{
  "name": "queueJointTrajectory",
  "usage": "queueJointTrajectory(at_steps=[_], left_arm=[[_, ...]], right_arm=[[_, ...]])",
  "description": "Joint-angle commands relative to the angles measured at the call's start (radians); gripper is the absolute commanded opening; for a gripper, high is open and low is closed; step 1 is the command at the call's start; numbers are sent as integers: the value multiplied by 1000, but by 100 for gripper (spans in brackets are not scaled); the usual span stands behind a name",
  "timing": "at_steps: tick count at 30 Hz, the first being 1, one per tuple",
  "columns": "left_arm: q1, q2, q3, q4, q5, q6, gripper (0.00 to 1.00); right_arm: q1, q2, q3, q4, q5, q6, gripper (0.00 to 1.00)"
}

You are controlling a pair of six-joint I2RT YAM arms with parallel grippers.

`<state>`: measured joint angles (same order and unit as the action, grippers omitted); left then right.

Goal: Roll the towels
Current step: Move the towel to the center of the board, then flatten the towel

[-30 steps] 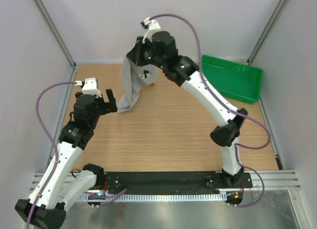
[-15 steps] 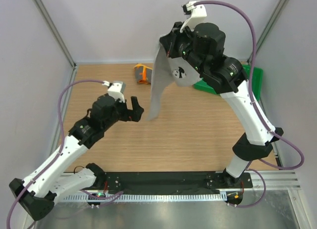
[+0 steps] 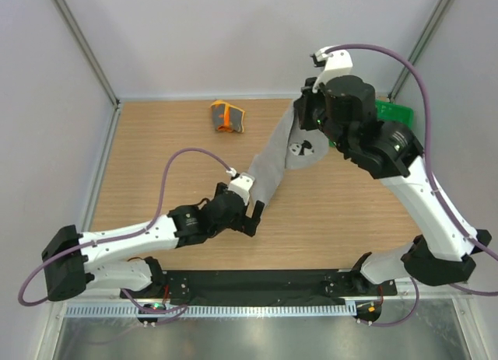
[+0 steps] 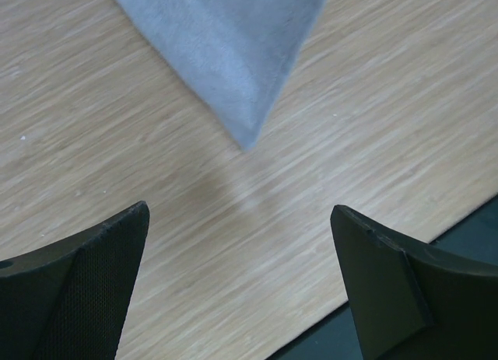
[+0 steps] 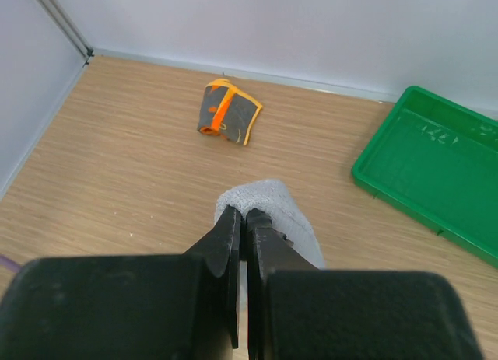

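Observation:
The grey towel (image 3: 274,159) with the panda print hangs in the air, stretched slantwise from my right gripper (image 5: 245,214), which is shut on its upper edge. The towel's bunched top (image 5: 268,198) bulges just past the closed fingertips. My left gripper (image 3: 253,212) is low over the table near its front edge, open wide, just beside the towel's lower corner (image 4: 247,138). Nothing is between the left fingers (image 4: 85,274). The orange and yellow patterned towel (image 3: 226,116) lies folded at the back of the table, also in the right wrist view (image 5: 227,111).
A green plastic tray (image 5: 436,173) stands at the back right, mostly hidden behind the right arm in the top view (image 3: 391,111). White walls and metal frame posts close in the wooden table (image 3: 156,166). The black base rail (image 3: 257,282) runs along the front.
My right arm has carried the grey towel from the back of the table to the right and forward. My left arm has swung in low to the middle, just above the towel's lower corner.

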<state>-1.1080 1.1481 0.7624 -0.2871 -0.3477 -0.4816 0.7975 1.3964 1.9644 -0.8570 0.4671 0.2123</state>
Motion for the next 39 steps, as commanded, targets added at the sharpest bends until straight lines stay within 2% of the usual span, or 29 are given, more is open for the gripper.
queueJointTrajectory(at_steps=[1, 4, 8, 14, 22, 23, 24, 25, 35, 38, 39], left_arm=[[-39, 99, 18, 98, -125, -17, 100], [-87, 211, 75, 108, -191, 3, 100], [-96, 367, 156, 104, -284, -15, 100], [-122, 534, 287, 132, -266, -22, 100], [-141, 659, 334, 155, -252, -32, 100], [-141, 667, 333, 157, -270, -41, 97], [-141, 686, 333, 158, -286, -45, 88], [-141, 693, 334, 158, -304, -49, 84], [-138, 754, 344, 209, -326, -23, 65], [-138, 763, 341, 235, -321, -11, 51], [-136, 765, 341, 249, -323, -9, 41]], right_arm=[[6, -60, -41, 39, 56, -11, 1], [5, -89, -81, 53, 59, -10, 1], [5, -102, -75, 30, 65, -4, 1], [6, -126, -101, 13, 73, 2, 1], [5, -134, -124, 27, 64, 4, 1], [5, -128, -118, 24, 59, 7, 1], [5, -123, -114, 23, 56, 10, 1], [5, -120, -113, 21, 51, 12, 1], [6, -128, -119, 24, 25, 32, 1], [5, -131, -116, 18, 19, 38, 1], [5, -132, -117, 18, 19, 39, 1]])
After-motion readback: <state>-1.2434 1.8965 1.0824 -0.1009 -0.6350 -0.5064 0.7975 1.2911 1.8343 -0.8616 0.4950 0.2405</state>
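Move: The towel's loose near corner lies about 8 cm right of the open left hand, 4 cm ahead and 12 below. From that hand, the rolled grey-orange towel is some 33 cm ahead, 6 left, and the green bin roughly 31 ahead, 42 right, both near table height. The right hand already holds the towel's upper end; the loose corner is about 8 cm back, 7 left and 43 below it. Left hand sinks 11 cm, going 10 right, half-closing round the towel's corner; right hand eases right, still gripping. ##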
